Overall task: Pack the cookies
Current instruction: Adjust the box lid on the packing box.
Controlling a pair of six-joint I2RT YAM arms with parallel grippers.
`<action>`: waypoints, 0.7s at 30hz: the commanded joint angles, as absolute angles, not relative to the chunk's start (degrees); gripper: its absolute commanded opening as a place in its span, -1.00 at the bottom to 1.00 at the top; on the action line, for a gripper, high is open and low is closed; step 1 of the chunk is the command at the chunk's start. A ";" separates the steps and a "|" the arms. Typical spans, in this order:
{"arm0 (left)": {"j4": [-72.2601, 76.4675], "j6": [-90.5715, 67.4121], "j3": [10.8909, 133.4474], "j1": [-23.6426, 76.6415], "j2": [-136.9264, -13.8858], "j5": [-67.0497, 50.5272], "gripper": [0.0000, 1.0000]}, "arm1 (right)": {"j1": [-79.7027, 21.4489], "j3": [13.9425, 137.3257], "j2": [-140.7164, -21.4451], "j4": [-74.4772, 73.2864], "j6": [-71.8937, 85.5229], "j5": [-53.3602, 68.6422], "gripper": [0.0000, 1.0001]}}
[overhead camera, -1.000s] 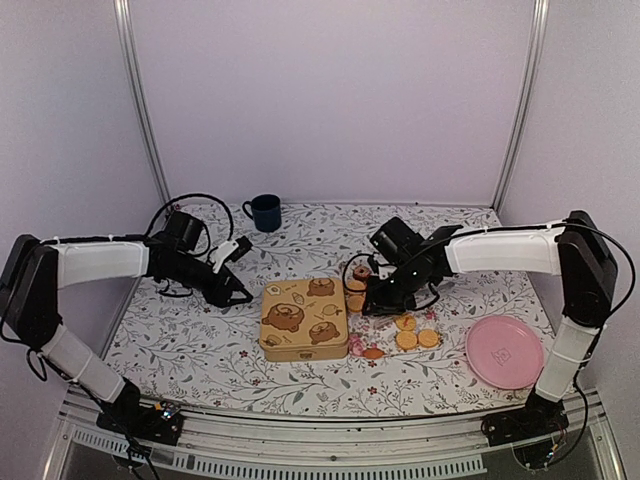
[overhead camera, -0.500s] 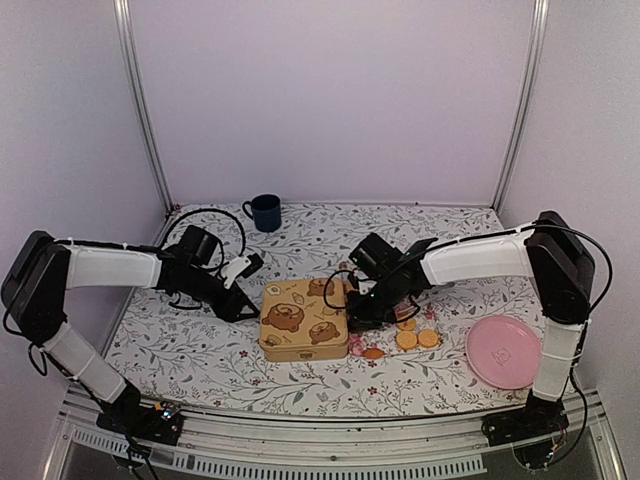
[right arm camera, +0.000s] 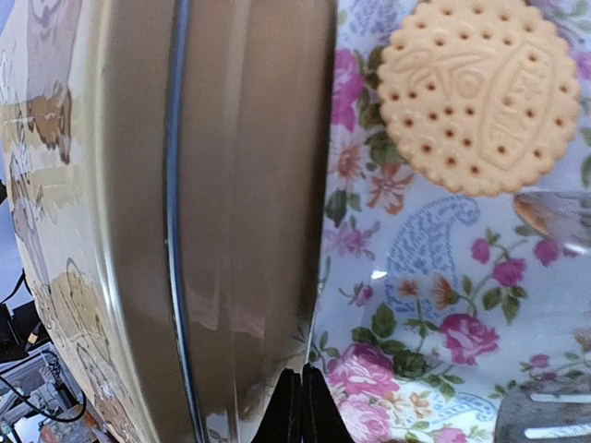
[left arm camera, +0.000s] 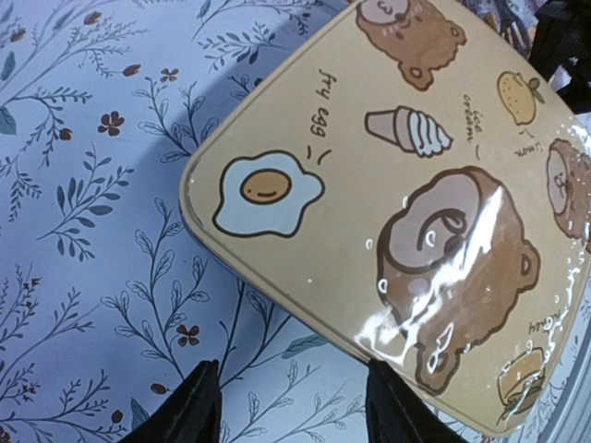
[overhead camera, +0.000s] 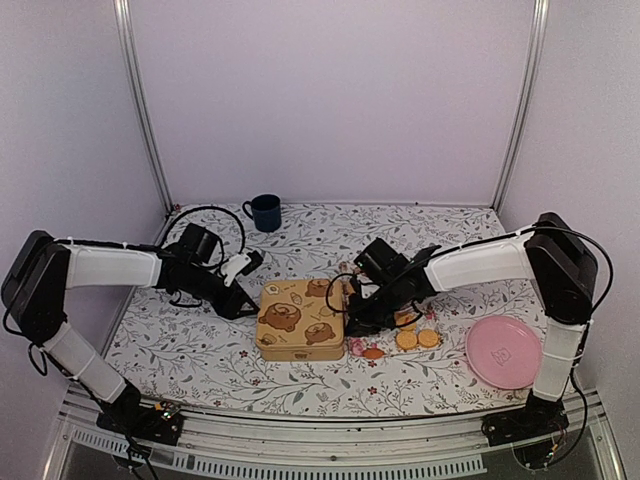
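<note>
A yellow tin [overhead camera: 300, 320] with bear drawings stands mid-table with its lid on. Several golden cookies [overhead camera: 405, 340] lie loose just right of it. My right gripper [overhead camera: 352, 320] is shut and empty, its tips [right arm camera: 303, 401] low against the tin's side wall [right arm camera: 231, 231], with one round golden cookie [right arm camera: 480, 92] beside it on a rose-patterned sheet [right arm camera: 434, 305]. At the tin's left side my left gripper [overhead camera: 243, 305] is open. In the left wrist view its fingers [left arm camera: 199, 406] straddle bare cloth at the lid's edge [left arm camera: 305, 314].
A dark blue mug [overhead camera: 265, 212] stands at the back left. A large pink plate [overhead camera: 504, 352] lies at the front right near the right arm's base. The table wears a leaf-print cloth [overhead camera: 180, 345], with white walls and metal posts around it.
The right gripper has shut and dropped from above the cookies to the tin's right side. The left arm has sunk a little at the tin's left side, still open.
</note>
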State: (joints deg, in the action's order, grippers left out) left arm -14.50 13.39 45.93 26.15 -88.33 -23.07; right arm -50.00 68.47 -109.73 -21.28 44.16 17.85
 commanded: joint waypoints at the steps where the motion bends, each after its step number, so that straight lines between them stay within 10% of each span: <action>1: -13.40 12.94 47.92 27.52 -90.22 -24.10 0.07 | -48.33 67.29 -102.88 -27.91 43.11 10.61 -0.96; 21: -14.87 13.32 49.95 29.43 -89.94 -24.24 0.07 | -52.46 71.96 -102.64 -15.36 42.82 19.81 -0.98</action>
State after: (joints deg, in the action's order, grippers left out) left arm -14.31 13.28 48.31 28.97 -90.11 -23.46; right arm -51.77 71.59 -100.36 -21.30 42.48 15.05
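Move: The box lid's middle lies about 10 cm to the right of my left hand, roughly level fore and aft and a centimetre or so lower. From my right hand, down low by the box's right side, the lid's middle is some 10 cm to the left, 3 cm ahead and 2 cm higher. Near my right hand, a plain cookie lies about 6 cm ahead and 2 cm to the right; an orange cookie lies some 7 cm back and 5 cm to the right. Both are about 2 cm lower. I lift my closed right hand about 9 cm from beside the box, first swinging some 4 cm right and a little forward, then sweeping back left and slightly back over the lid's right side, its fingers tilting more forward. Meanwhile my left hand, fingers still half open, slides about 2 cm right against the lid's left edge and stops there. ##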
